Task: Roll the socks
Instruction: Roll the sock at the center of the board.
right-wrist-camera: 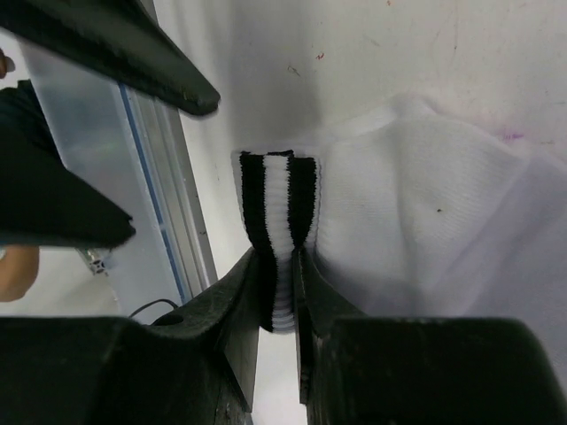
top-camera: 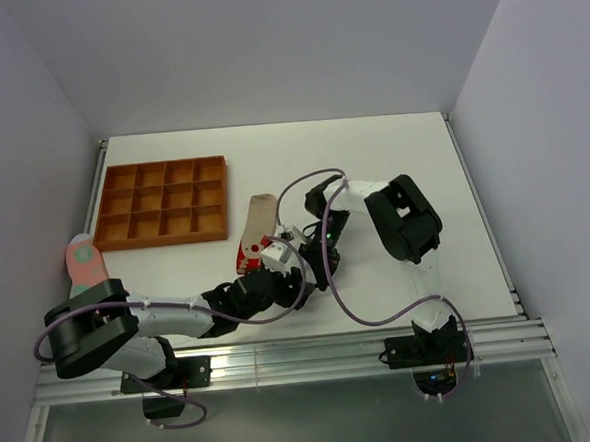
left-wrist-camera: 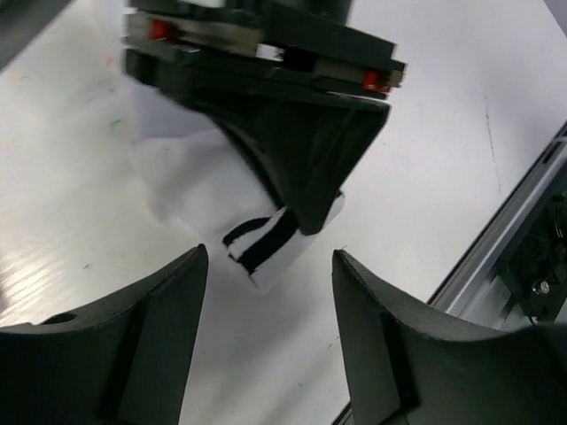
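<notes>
The white sock lies bunched on the table, and its black-striped cuff is pinched upright between the fingers of my right gripper. In the left wrist view the same cuff hangs below the right gripper's black body. My left gripper hovers just in front of the cuff, open, with nothing between its fingers. From above, both grippers meet at the table's middle, the left gripper beside the right gripper. A beige sock with a red spotted end lies just behind them.
An orange compartment tray stands at the back left. A pink item lies at the table's left edge. The metal rail of the near table edge runs close to the grippers. White walls enclose the table.
</notes>
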`<state>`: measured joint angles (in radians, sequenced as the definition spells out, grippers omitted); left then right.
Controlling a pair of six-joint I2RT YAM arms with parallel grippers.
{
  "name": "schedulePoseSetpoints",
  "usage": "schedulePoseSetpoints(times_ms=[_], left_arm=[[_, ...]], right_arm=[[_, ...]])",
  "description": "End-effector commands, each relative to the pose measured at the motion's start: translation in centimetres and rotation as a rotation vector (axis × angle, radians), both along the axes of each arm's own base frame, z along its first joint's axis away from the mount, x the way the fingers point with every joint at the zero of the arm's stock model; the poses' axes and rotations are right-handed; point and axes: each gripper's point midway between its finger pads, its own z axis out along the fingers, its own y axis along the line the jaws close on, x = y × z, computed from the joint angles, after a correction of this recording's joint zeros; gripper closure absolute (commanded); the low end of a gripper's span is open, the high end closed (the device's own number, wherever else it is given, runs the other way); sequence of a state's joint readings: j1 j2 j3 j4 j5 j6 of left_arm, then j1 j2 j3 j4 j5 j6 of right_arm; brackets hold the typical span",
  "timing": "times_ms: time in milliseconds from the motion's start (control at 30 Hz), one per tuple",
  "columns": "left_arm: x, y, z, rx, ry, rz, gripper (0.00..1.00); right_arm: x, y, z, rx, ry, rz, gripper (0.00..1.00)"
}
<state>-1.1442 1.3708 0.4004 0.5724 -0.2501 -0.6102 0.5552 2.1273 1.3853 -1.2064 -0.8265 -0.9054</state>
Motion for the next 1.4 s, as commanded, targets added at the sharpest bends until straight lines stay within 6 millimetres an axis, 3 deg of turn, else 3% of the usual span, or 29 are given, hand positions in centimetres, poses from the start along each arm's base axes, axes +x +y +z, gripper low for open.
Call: schedulePoseSetpoints(times_ms=[0,333,1067,1367], left_arm=[[0.0,-2.8,2.2,-0.027,-0.106,-0.122,0.36],[0.0,-4.6,0.8,-0.022,-0.076,-0.257,0.43],[0.6,-4.7,-2.6,0.011,0.000,-0.291,0.53],[0.4,-4.5,-4.0,0.026,0.048,-0.282,0.75]], right_arm=[[0.7,-0.3,-0.6,-0.037,-0.010,-0.003,0.89],[0.8,-0.3,-0.6,-0.037,0.006,-0.010,0.88],[1.0,-0.4,-0.8,-0.035,0.015,-0.030,0.88],[1.1,-0.5,-1.0,-0.045,-0.004,-0.049,0.88]])
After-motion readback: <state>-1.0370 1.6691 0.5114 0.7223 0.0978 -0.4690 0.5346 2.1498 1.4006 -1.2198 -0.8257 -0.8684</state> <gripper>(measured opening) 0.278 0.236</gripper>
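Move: The roll in the striped cuff of the white sock, which the left hand goes for, lies about 4 cm to its right, level with it in reach or 1 cm farther out, and about 4 cm below; the right fingers already hold it. From the left hand, the sock's loose white body spreads some 6 cm ahead and 2 cm right, about 5 cm down. The reindeer sock lies about 12 cm ahead and 10 cm left, 5 cm down. Rightward first, then mostly down, the left hand comes in about 5 cm in all to the striped cuff beside the right fingertips, its wrist turning some 15 degrees clockwise. Its open fingers straddle the black-and-white band and close to pinch it. The right hand keeps its grip on the cuff and stays practically in place. ##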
